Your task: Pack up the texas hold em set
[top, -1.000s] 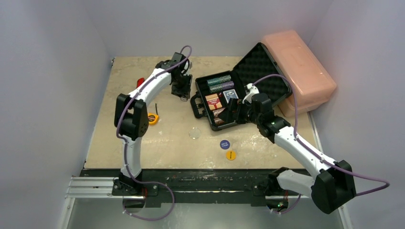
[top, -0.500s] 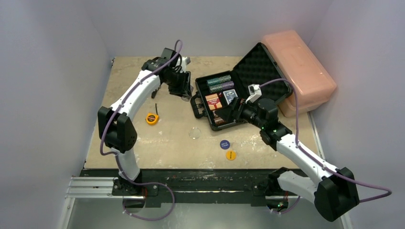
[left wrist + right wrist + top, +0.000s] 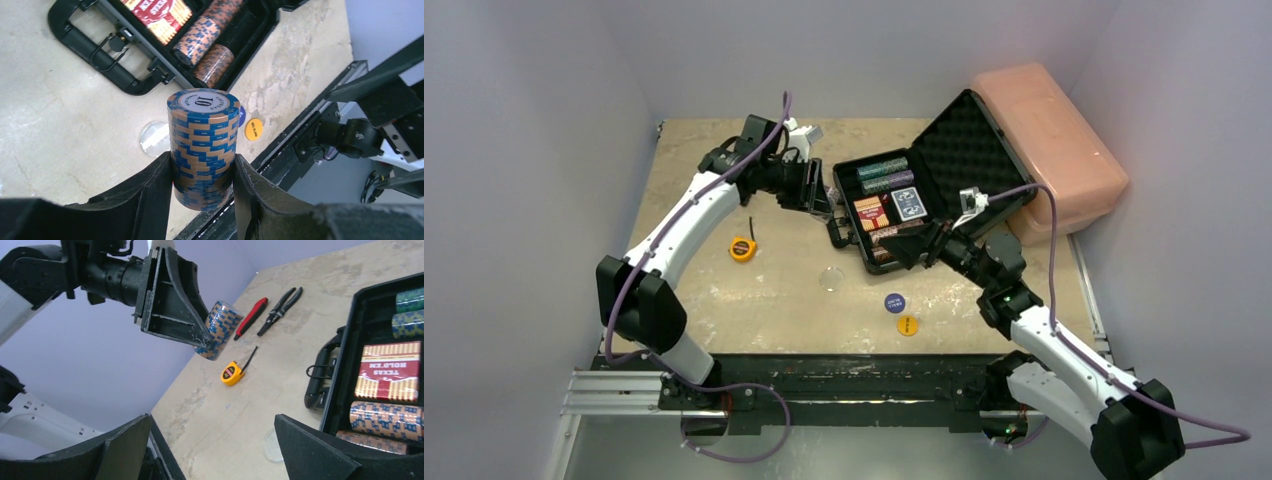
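The black briefcase [image 3: 849,238] lies open mid-table, its foam lid [image 3: 969,140] raised at the back. Inside lie green [image 3: 882,168] and purple [image 3: 890,182] chip rows, a red deck [image 3: 870,211], a blue deck [image 3: 908,203] and orange-blue chip rows [image 3: 385,417]. My left gripper [image 3: 817,195] is shut on a blue-and-tan chip stack [image 3: 202,145], held in the air just left of the case handle [image 3: 100,57]; the stack also shows in the right wrist view [image 3: 220,330]. My right gripper [image 3: 906,250] is open and empty over the case's near edge.
A clear round button [image 3: 832,279], a blue button [image 3: 895,302] and a yellow button [image 3: 907,325] lie on the table in front of the case. A pink plastic box [image 3: 1049,145] stands behind the lid. A yellow tape measure [image 3: 742,248], pliers [image 3: 280,310] and a red-handled tool [image 3: 251,316] lie at the left.
My left gripper has risen with the chip stack in it. My right gripper has risen over the case's near edge.
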Available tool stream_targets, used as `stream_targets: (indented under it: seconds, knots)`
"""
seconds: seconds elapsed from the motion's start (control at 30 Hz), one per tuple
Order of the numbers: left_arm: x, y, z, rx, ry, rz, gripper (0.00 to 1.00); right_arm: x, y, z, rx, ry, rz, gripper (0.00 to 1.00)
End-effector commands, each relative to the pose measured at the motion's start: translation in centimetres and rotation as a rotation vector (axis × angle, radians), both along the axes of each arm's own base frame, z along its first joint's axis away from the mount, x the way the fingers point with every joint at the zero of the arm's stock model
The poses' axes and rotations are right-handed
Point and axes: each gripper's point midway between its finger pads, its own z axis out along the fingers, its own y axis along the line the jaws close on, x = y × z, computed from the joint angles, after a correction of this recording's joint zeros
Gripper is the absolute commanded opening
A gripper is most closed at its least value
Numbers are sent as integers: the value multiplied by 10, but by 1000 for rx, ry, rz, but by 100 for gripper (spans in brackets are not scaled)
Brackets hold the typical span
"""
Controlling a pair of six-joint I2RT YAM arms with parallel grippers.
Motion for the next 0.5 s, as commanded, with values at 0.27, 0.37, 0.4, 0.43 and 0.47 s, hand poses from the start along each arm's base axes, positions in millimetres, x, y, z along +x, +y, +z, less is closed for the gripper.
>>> stream_targets:
  seconds: [0.27,0.37,0.4,0.43,0.47]
  knots:
    - [-39,-36,94,-369,-192,-268,0,-41,16,60,237,-255,233,99]
    - [-52,-43,103,-442,-185,-345,0,-49,16,70,247,-320,264,99]
    - [-56,-45,106,-457,-186,-366,0,-51,16,74,249,-339,270,99]
    - [-59,-46,107,-468,-187,-382,0,-54,15,78,252,-361,274,99]
    - [-63,-47,110,-479,-192,-398,0,-56,15,83,259,-380,275,99]
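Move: My left hand already grips the blue-and-orange chip stack. My open, empty right gripper, where I'm taking it, is about 13 cm to its right, 7 cm back and 3 cm higher. From my right hand the stack is thus some 13 cm left, 7 cm ahead and 3 cm down. The Texas Hold'em card pack lies about 9 cm ahead, 9 cm right and 20 cm below my left hand; the clear disc is roughly 5 cm back of that hand, 22 cm down. With the fingers staying shut on the chip stack, I lift my left hand about 6 cm while drawing it back and to the right, swinging its fingertips up and clockwise some 20 degrees towards my right gripper. My right hand stays wide open, rises about 4 cm and eases back and slightly left, its fingers tilting up and turning counter-clockwise to face the stack. ##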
